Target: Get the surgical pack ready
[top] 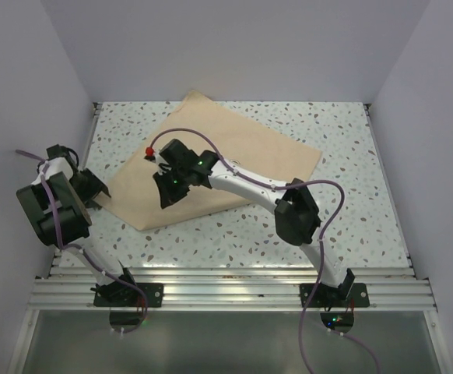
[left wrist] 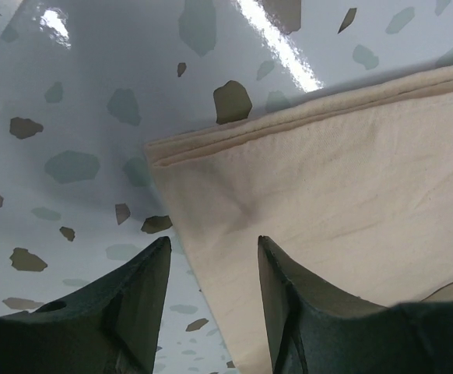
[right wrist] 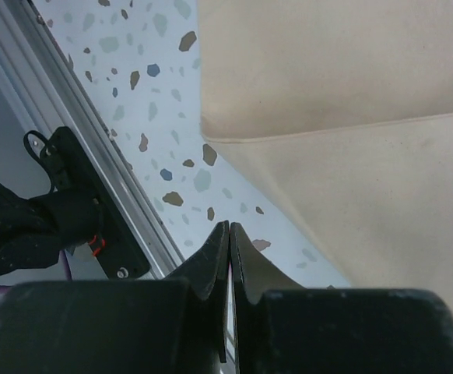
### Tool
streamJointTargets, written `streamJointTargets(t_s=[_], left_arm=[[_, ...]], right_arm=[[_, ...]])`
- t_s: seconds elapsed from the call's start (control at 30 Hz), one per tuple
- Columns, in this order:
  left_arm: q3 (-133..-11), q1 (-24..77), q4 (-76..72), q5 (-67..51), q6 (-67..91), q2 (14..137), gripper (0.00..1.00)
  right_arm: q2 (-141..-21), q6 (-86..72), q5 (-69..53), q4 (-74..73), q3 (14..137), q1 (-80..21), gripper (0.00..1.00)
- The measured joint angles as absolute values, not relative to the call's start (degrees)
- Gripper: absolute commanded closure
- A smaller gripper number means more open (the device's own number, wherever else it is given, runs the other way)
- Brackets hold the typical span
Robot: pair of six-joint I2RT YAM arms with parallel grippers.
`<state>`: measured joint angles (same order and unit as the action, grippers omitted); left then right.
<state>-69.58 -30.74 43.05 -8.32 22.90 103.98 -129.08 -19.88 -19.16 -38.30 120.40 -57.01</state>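
The surgical pack shows as a big tan sheet [top: 242, 152] lying folded on the speckled table, with doubled layers at its left corner [left wrist: 328, 171]. My left gripper [top: 94, 187] hovers at that corner and is open. In the left wrist view its jaws [left wrist: 212, 241] straddle the sheet's side edge, one finger over the table and one over the sheet. My right gripper [top: 166, 193] hangs above the sheet's near-left part and is shut on nothing. In the right wrist view its closed tips [right wrist: 230, 224] point at bare table beside the sheet [right wrist: 328, 78].
An aluminium rail [top: 226, 284] runs along the near table edge and carries both arm bases. The left base bracket [right wrist: 75, 206] shows in the right wrist view. White walls close in the table on three sides. A purple cable [top: 211, 148] loops over the right arm.
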Motion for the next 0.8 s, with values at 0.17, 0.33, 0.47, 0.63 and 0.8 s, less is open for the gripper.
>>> streamJointTargets(t_s=[0.17,0.33,0.47,0.63,0.8], left_arm=[[-68.6,-30.7,42.0,-9.8,22.8,106.3,0.50],[-68.8,-30.9,41.9,-10.5,22.5,106.7,0.60],[-69.1,-31.1,42.1,-10.2,21.8,107.1,0.73],[-69.1,-31.1,42.0,-10.0,21.6,107.2,0.86],[-69.0,-31.1,41.8,-10.0,21.5,107.2,1.00]], right_arm=[[-129.3,-19.5,-18.6,-39.7,119.5,-57.5,0.98],[-129.5,-19.1,-18.5,-39.9,119.5,-58.1,0.98],[-130.7,-19.0,-18.5,-39.9,119.5,-58.3,0.98],[-132.6,-19.0,-17.4,-40.0,119.5,-58.5,0.99],[-134.5,-19.0,-16.1,-40.3,120.0,-58.5,1.00]])
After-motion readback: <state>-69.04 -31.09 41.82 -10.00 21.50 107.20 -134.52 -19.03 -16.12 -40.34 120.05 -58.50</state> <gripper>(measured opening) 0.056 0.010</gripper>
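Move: Just under the left fingers lies the edge of the beige wrap, with the wrap's left corner about 3 cm to their left, 1 cm ahead and 2 cm below; the wrap's near corner is some 12 cm right and 8 cm back. From the right hand, the near corner lies about 9 cm left, 8 cm back and 12 cm lower, and the left corner about 23 cm left, roughly level fore and aft. Sinking about 2 cm onto the edge beside the wrap's left corner, the left hand then stays put while its half-open fingers close nearly shut, pinching the cloth between their tips. The right hand, fingers still shut, eases back about 1 cm, then lowers some 6 cm in all towards the wrap beneath it, its fingers tipping slightly steeper. ##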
